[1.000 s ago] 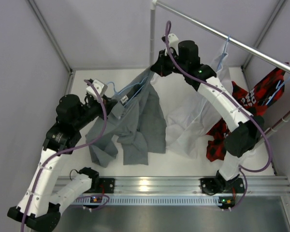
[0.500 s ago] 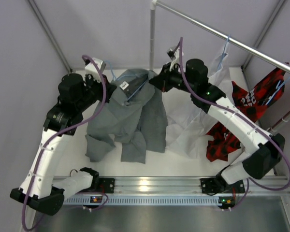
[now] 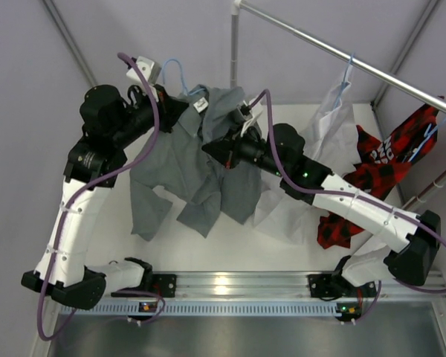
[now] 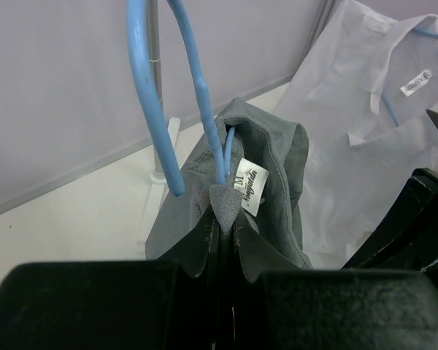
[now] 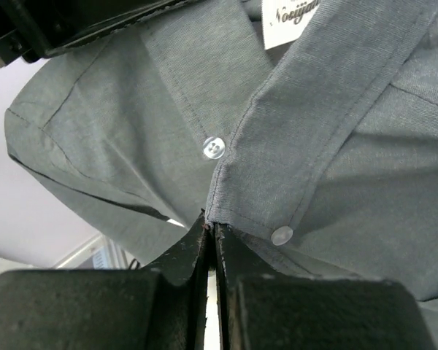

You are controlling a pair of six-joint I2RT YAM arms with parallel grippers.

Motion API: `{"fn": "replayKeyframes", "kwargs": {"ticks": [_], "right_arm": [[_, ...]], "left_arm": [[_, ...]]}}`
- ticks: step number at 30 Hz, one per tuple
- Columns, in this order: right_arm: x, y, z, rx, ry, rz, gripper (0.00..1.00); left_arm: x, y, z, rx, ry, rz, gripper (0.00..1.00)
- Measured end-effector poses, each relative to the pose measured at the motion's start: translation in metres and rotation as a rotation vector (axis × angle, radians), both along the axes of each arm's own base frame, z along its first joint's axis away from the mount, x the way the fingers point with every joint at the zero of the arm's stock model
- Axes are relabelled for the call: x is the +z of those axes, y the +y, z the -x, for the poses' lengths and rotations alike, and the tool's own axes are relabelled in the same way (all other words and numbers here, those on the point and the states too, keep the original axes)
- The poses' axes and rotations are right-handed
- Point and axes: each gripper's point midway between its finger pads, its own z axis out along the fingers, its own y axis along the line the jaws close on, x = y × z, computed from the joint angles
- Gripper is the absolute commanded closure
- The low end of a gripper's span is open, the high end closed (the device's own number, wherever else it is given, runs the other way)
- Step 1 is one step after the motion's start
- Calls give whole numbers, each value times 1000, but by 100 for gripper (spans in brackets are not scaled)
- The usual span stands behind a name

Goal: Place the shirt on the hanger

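The grey shirt (image 3: 180, 167) hangs in the air above the white table, held up by both arms. My left gripper (image 3: 180, 110) is shut on the collar by its white label (image 4: 252, 186), fabric pinched between its fingertips (image 4: 224, 211). The light-blue hanger (image 4: 157, 95) rises out of the collar, hook upward, its frame hidden inside the shirt. In the top view the hanger hook (image 3: 175, 71) shows above the left gripper. My right gripper (image 3: 208, 147) is shut on the shirt's front edge (image 5: 226, 211) beside two clear buttons.
A white shirt (image 3: 312, 171) hangs on its own blue hanger (image 3: 347, 74) from the metal rail (image 3: 342, 56) at the back right. A red-and-black garment (image 3: 379, 160) hangs further right. A vertical post (image 3: 234, 52) stands just behind the grey shirt.
The left gripper rose toward the back, lifting the collar and hanger. The right gripper swung from the back post leftward and nearer. The shirt came up higher.
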Motion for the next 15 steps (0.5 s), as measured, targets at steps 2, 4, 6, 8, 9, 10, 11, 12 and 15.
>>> {"fn": "replayKeyframes", "kwargs": {"ticks": [2,4,6,8,9,10,11,12,15], "right_arm": [[-4,-2,-3,-15,3,15,75],[-12,-9,-8,-27,8,34,61],[-20,-22,-12,-38,11,59,59],[-27,-44,-20,-59,12,95,59],[-28,-55,-25,-71,9,111,60],[-25,-68,-30,-80,-1,122,60],[-22,-80,-33,-83,-10,131,60],[-18,-91,-36,-82,-18,135,59],[-6,-120,-37,-58,-43,136,57]], "left_arm": [[-6,-2,3,-22,-15,-8,100],[-14,-1,7,-36,-32,-27,100],[-21,1,11,-44,-44,-55,100],[-25,4,14,-49,-69,-89,100],[-25,5,15,-55,-84,-101,100],[-26,5,16,-61,-100,-111,100],[-28,4,17,-77,-115,-120,100],[-31,2,17,-95,-124,-126,100],[-41,-12,21,-197,-146,-134,100]]}}
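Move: My left hand still pinches the grey shirt's collar at the hanger neck; the hook rises about 8 cm above it, some 3 cm ahead and 2 left. The collar label is about 2 cm ahead of that hand and 4 right, 1 lower. My right hand is still shut on the shirt's front edge, with the label some 8 cm ahead, 2 left and 7 up from it. The white shirt hangs about 27 cm to its right, 5 ahead and 8 lower. I open my right fingers to nearly half, let go of the front edge and draw that hand about 12 cm to the right and some 4 cm forward, clear of the grey cloth towards the white shirt, dipping a little before coming back up. Meanwhile my left hand keeps its pinch on collar and hanger, lowers them about 4 cm, eases back 2 cm and turns some 10 degrees clockwise. ##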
